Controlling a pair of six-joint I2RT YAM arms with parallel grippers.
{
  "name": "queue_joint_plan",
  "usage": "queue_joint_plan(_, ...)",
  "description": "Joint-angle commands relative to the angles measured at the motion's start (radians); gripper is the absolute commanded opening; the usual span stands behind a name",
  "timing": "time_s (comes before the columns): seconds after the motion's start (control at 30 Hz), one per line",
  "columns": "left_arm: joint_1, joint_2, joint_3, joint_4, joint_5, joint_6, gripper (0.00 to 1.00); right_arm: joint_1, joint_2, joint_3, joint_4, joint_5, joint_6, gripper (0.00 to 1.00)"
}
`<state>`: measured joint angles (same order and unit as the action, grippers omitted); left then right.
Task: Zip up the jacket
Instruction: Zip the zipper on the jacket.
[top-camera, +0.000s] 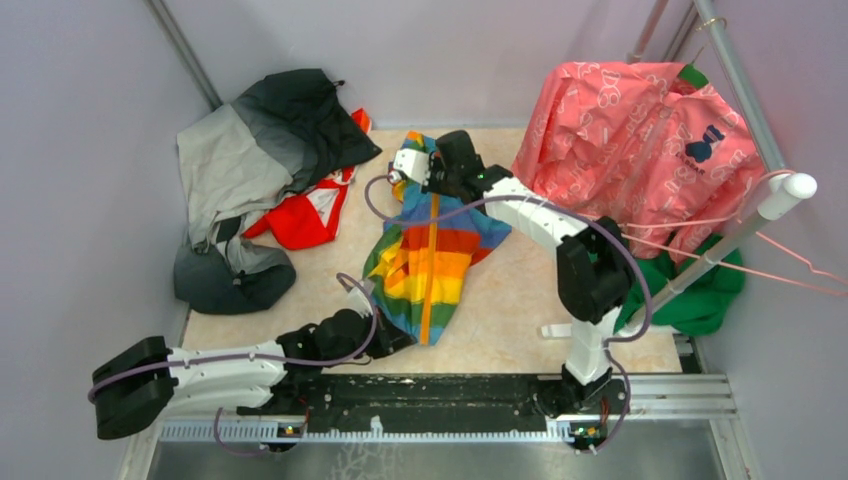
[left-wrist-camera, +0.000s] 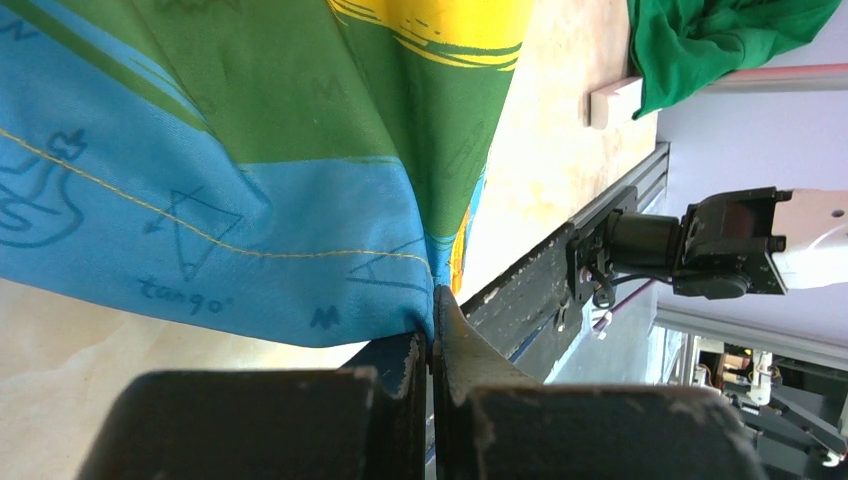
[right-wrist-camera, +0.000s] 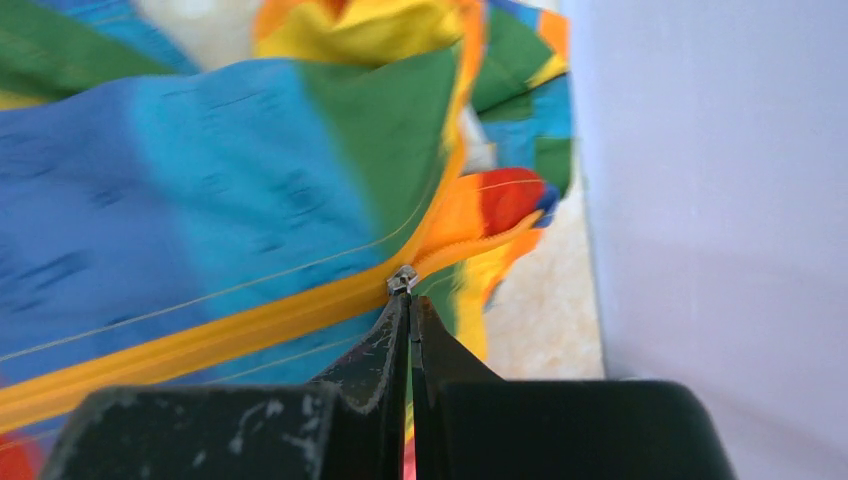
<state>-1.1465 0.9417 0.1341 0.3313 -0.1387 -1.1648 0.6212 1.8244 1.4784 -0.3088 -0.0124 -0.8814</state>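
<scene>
The rainbow-striped jacket (top-camera: 430, 260) lies lengthwise on the tabletop, its orange zipper (top-camera: 432, 270) running down the middle. My left gripper (top-camera: 390, 338) is at the jacket's near hem. In the left wrist view it (left-wrist-camera: 433, 312) is shut on the blue hem edge of the jacket (left-wrist-camera: 250, 200). My right gripper (top-camera: 402, 172) is at the far top end of the jacket. In the right wrist view it (right-wrist-camera: 408, 298) is shut just under the small metal zipper slider (right-wrist-camera: 402, 279), pinching its pull. The orange zipper tape (right-wrist-camera: 200, 340) looks joined to the left of the slider and splits to its right.
A grey-and-black jacket (top-camera: 250, 170) and a red garment (top-camera: 305, 215) are heaped at the back left. A pink garment (top-camera: 640, 140) hangs on a rack pole (top-camera: 740, 230) at the right, with green cloth (top-camera: 700, 290) under it. Walls close in on the table.
</scene>
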Motion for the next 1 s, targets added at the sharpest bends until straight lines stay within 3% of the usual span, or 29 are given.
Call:
queue_joint_plan(0.0, -0.002, -0.027, -0.003, -0.085, 0.093, 0.021, 0.00, -0.044, 0.078, 0.204, 0.090, 0.044, -0.040, 0.00)
queue_joint_plan(0.5, -0.002, -0.214, -0.064, -0.313, 0.105, -0.058, 0.00, -0.088, 0.318, 0.690, -0.003, 0.101, -0.071, 0.00)
queue_joint_plan(0.77, 0.000, -0.198, -0.030, -0.259, 0.086, -0.014, 0.00, -0.090, 0.318, 0.756, -0.026, 0.107, -0.072, 0.00)
queue_joint_plan(0.87, 0.011, -0.153, 0.025, -0.204, 0.074, 0.050, 0.13, -0.090, 0.305, 0.752, -0.053, 0.097, -0.026, 0.00)
queue_joint_plan(0.9, 0.017, -0.132, 0.053, -0.195, 0.076, 0.077, 0.20, -0.090, 0.298, 0.751, -0.069, 0.093, 0.003, 0.13)
queue_joint_plan(0.97, 0.025, -0.099, 0.121, -0.215, 0.078, 0.143, 0.50, -0.092, 0.268, 0.750, -0.124, 0.055, 0.069, 0.42)
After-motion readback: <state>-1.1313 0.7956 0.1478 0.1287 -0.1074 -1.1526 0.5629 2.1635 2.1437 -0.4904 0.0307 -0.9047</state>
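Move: The right hand already pinches the zipper slider. The zipper's collar end lies about 9 cm ahead of the right hand, 2 cm to its left and some 7 cm below. The red-white cloth is roughly 21 cm to the right hand's left, 3 cm back and 12 cm below it. The left hand still pinches the hem corner, with the slider about 28 cm ahead of the left hand, 3 cm right and 10 cm higher. Right hand pulls the slider about 10 cm forward and up, left draws the hem slightly back-left; then both open. ##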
